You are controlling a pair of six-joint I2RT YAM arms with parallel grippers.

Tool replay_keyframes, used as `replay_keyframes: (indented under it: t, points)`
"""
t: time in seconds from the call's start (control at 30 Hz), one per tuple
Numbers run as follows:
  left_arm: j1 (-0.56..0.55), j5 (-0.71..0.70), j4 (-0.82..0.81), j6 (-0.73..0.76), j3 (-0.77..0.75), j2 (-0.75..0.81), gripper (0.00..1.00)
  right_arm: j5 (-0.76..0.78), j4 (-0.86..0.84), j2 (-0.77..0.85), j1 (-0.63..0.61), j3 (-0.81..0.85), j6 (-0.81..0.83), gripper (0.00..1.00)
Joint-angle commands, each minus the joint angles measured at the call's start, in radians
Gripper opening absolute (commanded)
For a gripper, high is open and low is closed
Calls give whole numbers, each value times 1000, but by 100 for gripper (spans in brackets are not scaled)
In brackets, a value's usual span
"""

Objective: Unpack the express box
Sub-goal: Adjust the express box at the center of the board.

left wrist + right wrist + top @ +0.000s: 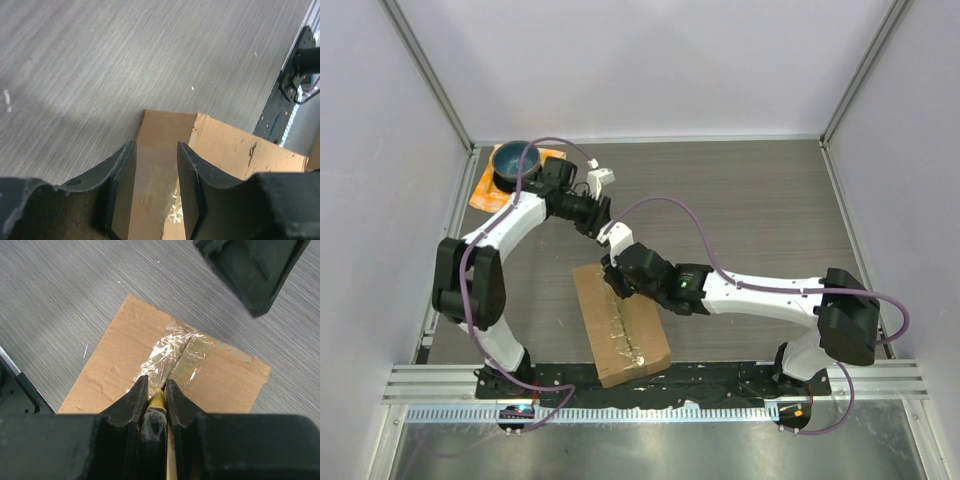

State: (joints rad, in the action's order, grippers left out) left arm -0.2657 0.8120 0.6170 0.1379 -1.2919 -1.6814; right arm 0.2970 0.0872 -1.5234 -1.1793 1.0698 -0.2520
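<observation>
The express box (625, 330), a brown carton with shiny clear tape along its top seam, lies flat near the front of the table. My right gripper (617, 285) hangs over its far end, shut on a yellow-tipped tool (157, 399). The tool's tip sits at the crinkled tape (167, 352) on the seam of the box (120, 355). My left gripper (603, 228) hovers just beyond the box's far edge. Its jaws stand open in the left wrist view (156, 145), with nothing between them. The box flap (225, 150) and tape show below them.
A blue bowl (515, 160) sits on an orange cloth (490, 192) at the back left corner, beside the left arm's wrist. Part of the left arm (250, 270) hangs dark above the box's far corner. Grey walls enclose the table on three sides.
</observation>
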Motion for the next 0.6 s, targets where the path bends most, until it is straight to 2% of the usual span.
replay_keyframes:
  t: [0.0,0.23,0.37,0.4,0.57]
  points:
    - [-7,102,146,195,-58,-75,41,-114,-41,12,33,33,60,1]
    - [-3,136,463,489,-182,-199,35,-237,-55,-12,95,39,102,1]
    - [3,116,460,479,-178,-204,27,-269,-55,-18,125,44,132,1]
    - [3,105,432,461,-178,-202,22,-274,-53,-20,130,47,138,1]
    - [2,79,363,355,-170,-190,14,-277,-35,-49,161,76,194,1]
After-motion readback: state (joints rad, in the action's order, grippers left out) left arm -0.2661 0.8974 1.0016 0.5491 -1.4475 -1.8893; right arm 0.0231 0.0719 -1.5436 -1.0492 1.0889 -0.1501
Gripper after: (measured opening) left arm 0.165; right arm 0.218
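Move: The express box's middle lies about 19 cm back from the left hand, 4 cm to its right and 10 cm lower; the box's far end face is only some 6 cm back. From that hand, the yellow knife in the right fingers is about 12 cm back and 3 cm right, nearly level, and the blue bowl is roughly 15 cm ahead and 20 cm left, some 10 cm lower. From the right hand, the box's middle is about 7 cm back, 1 cm right and 9 cm below. The left hand sinks about 4 cm and draws back some 3 cm to the box's far end, the sinking done early, while it turns clockwise roughly 15 degrees and its half-open fingers close most of the way, ending close in front of the end face with no clear touch. The right hand keeps its grip on the knife, its tip at the taped seam, and eases forward 1 to 2 cm while turning counter-clockwise about 10 degrees, carrying the box along. ##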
